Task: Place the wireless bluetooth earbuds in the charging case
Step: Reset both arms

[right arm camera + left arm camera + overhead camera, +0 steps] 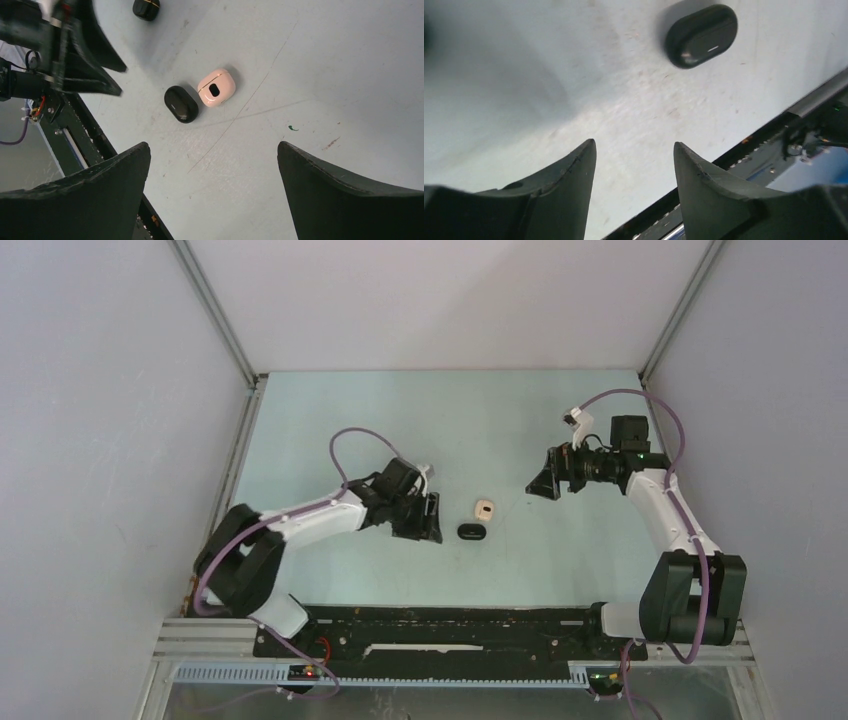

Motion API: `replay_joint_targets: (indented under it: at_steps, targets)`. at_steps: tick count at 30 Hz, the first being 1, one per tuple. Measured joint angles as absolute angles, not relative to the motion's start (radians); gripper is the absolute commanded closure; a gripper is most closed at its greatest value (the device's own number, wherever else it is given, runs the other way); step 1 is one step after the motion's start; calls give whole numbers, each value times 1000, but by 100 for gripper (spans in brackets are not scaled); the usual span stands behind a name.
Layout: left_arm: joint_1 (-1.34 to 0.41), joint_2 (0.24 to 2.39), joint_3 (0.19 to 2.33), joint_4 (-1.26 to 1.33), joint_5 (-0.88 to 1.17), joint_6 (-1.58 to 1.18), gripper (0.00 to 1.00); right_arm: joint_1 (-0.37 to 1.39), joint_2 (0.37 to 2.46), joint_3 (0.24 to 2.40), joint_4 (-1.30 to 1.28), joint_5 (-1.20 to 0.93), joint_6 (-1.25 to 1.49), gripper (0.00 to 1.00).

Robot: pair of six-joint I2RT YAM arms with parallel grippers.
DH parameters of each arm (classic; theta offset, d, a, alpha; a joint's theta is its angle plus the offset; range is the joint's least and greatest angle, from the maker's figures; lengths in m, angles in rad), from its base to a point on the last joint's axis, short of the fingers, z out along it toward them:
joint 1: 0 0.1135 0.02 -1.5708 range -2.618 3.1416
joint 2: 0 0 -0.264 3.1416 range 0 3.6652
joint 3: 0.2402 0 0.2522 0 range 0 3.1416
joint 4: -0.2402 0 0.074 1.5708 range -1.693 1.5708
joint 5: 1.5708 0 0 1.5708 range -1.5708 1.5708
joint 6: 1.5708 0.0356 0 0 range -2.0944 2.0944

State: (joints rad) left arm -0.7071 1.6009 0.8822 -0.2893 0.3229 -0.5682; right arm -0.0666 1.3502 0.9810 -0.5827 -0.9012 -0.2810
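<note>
A closed black charging case (471, 531) lies mid-table, also in the left wrist view (700, 35) and the right wrist view (181, 104). A closed beige-pink case (485, 509) (216, 87) sits just behind it, nearly touching. A small glossy black object (146, 8) is cut off by the top edge, and I cannot tell if it is an earbud. No earbuds show plainly. My left gripper (432, 520) (634, 145) is open and empty, just left of the black case. My right gripper (540, 483) (214, 145) hangs wide open to the right of the cases.
The black base rail (450, 625) runs along the table's near edge, close to the left gripper (724, 160). Walls with metal posts (215, 315) bound the table on three sides. The left gripper's fingers (90, 80) show at the upper left of the right wrist view.
</note>
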Motion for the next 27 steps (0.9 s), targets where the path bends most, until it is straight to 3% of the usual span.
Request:
replay_joint_targets:
  at_steps: [5,8,18,27]
  targets:
    - [-673,1397,964,-514,86,-466,30,-68,1291,978,-561,-875,-229,0]
    - [-608,1279,1010,-568,-13,-419,1,-62,1217,953,-507,-847,-188,0]
    - [-498,923,981,-463,-291,-252,0,-36,1107,866,-333,-701,-42,0]
    - [-494,992,908,-469,-452,-236,0,-33,1080,832,-264,-657,5,0]
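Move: The long black case just set down lies about 9 cm to the left hand's right, 1 cm ahead and 3 cm below. The pink case stands roughly 12 cm right and 6 cm ahead of that hand, the small black case some 7 cm left and 7 cm ahead, both also 3 cm below. From the right hand, the long black case is around 15 cm left, 7 cm back and 14 cm below. Swiftly up and to its left, the empty left hand swings about 20 cm sideways and 9 cm forward, away from the long black case and high past the small black one, climbing some 22 cm before sinking back 5. Its fingers spread fully as the wrist lifts them towards level and turns counter-clockwise. The right hand, still open, rises about 4 cm and turns some 15 degrees clockwise. ##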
